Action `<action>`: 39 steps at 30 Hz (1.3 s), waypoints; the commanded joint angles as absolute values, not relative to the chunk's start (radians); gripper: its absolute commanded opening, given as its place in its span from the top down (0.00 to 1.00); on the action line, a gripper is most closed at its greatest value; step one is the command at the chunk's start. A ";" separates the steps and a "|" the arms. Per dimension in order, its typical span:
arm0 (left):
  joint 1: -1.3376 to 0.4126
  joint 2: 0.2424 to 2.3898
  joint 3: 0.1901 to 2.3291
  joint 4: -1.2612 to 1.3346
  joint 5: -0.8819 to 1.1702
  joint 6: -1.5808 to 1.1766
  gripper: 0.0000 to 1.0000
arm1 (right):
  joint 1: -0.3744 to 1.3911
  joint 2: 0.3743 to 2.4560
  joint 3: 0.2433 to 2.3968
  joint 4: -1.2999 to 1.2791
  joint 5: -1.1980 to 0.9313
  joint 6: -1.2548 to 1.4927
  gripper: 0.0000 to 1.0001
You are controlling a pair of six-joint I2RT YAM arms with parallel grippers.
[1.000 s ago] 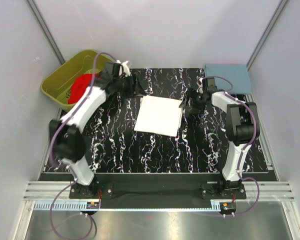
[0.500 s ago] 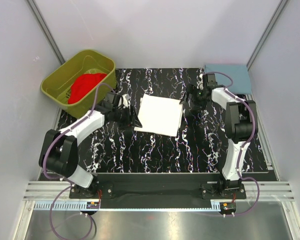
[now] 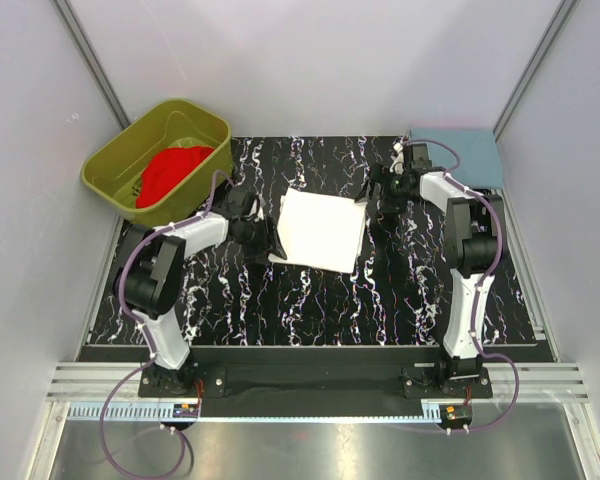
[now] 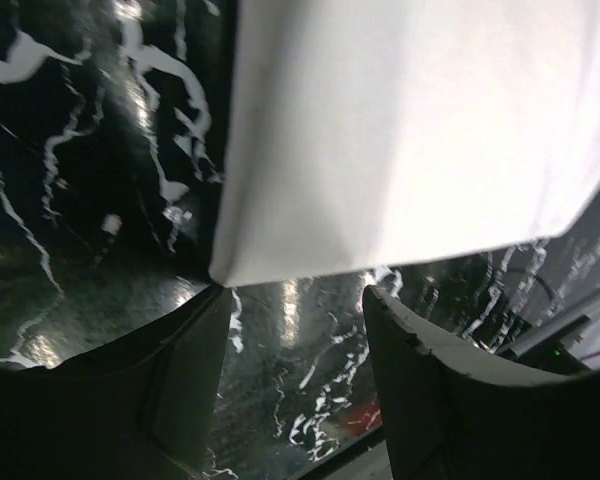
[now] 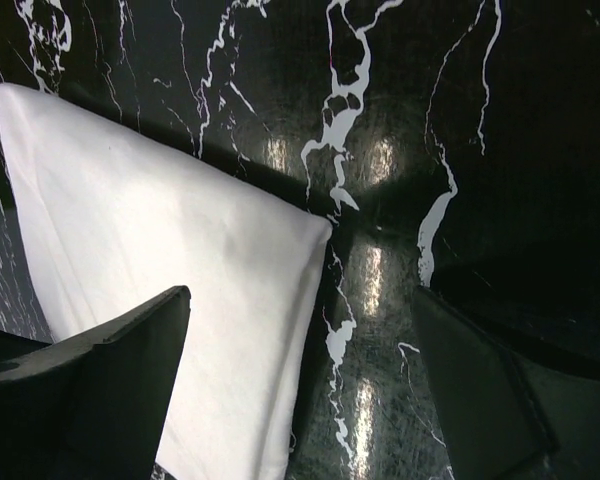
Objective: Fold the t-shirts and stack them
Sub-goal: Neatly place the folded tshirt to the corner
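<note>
A white t-shirt (image 3: 320,230), folded into a flat rectangle, lies in the middle of the black marbled table (image 3: 310,300). A red t-shirt (image 3: 172,170) sits bunched in the olive-green tub (image 3: 120,160) at the back left. My left gripper (image 3: 267,243) is low at the white shirt's near left corner. Its jaws are open and hold nothing; in the left wrist view the left gripper (image 4: 295,300) has the white t-shirt (image 4: 420,130) edge just ahead of it. My right gripper (image 3: 380,200) is open at the far right corner. In the right wrist view the right gripper (image 5: 300,300) straddles the corner of the white t-shirt (image 5: 150,260).
A flat blue-grey pad (image 3: 455,155) lies at the back right corner of the table. Grey walls close in the left, right and back sides. The tub stands on the table's back left corner.
My left arm has swung from the tub down to the white shirt's near left corner. The right gripper has opened wider and shifted slightly back along the shirt's right corner.
</note>
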State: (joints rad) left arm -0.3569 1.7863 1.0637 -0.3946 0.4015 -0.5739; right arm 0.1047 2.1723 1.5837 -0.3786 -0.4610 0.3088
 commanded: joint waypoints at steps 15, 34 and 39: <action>-0.318 1.914 1.183 -0.491 0.253 -0.551 0.40 | 0.175 2.275 1.614 -0.368 -0.386 0.391 0.00; -0.318 2.005 1.318 -0.594 0.192 -0.538 0.39 | 0.169 2.212 1.463 -0.204 -0.660 0.609 0.00; -0.318 2.022 1.321 -0.609 0.175 -0.532 0.39 | 0.167 2.174 1.373 -0.046 -0.707 0.686 0.00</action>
State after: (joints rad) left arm -0.3271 1.9659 1.3243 -0.5751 0.2901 -0.5732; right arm 0.1608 2.1857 1.4471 -0.0864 -0.6971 0.6273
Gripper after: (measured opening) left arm 0.602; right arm 0.993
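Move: Just back of the folded white t-shirt's near edge, the left hand has the shirt's middle about 9 cm ahead, 11 cm right and 2 cm below; the green bin stands some 30 cm ahead and 33 cm left. From the right hand, the t-shirt's middle is roughly 8 cm back, 16 cm left and 2 cm below, its far right corner being only 1 cm ahead and 2 cm left. The blue board lies about 14 cm ahead and 25 cm right of that hand. Sliding low with its fingers wide open, the right hand edges about 2 cm forward and left, then sweeps some 5 cm farther left while easing back 4 cm and rolling its left side up about 20 degrees, working its outer finger under the shirt's far right corner. Meanwhile the left hand creeps 4 to 5 cm forward in two steps, sinking slightly, half-open fingers straddling the shirt's left edge near the near-left corner. ##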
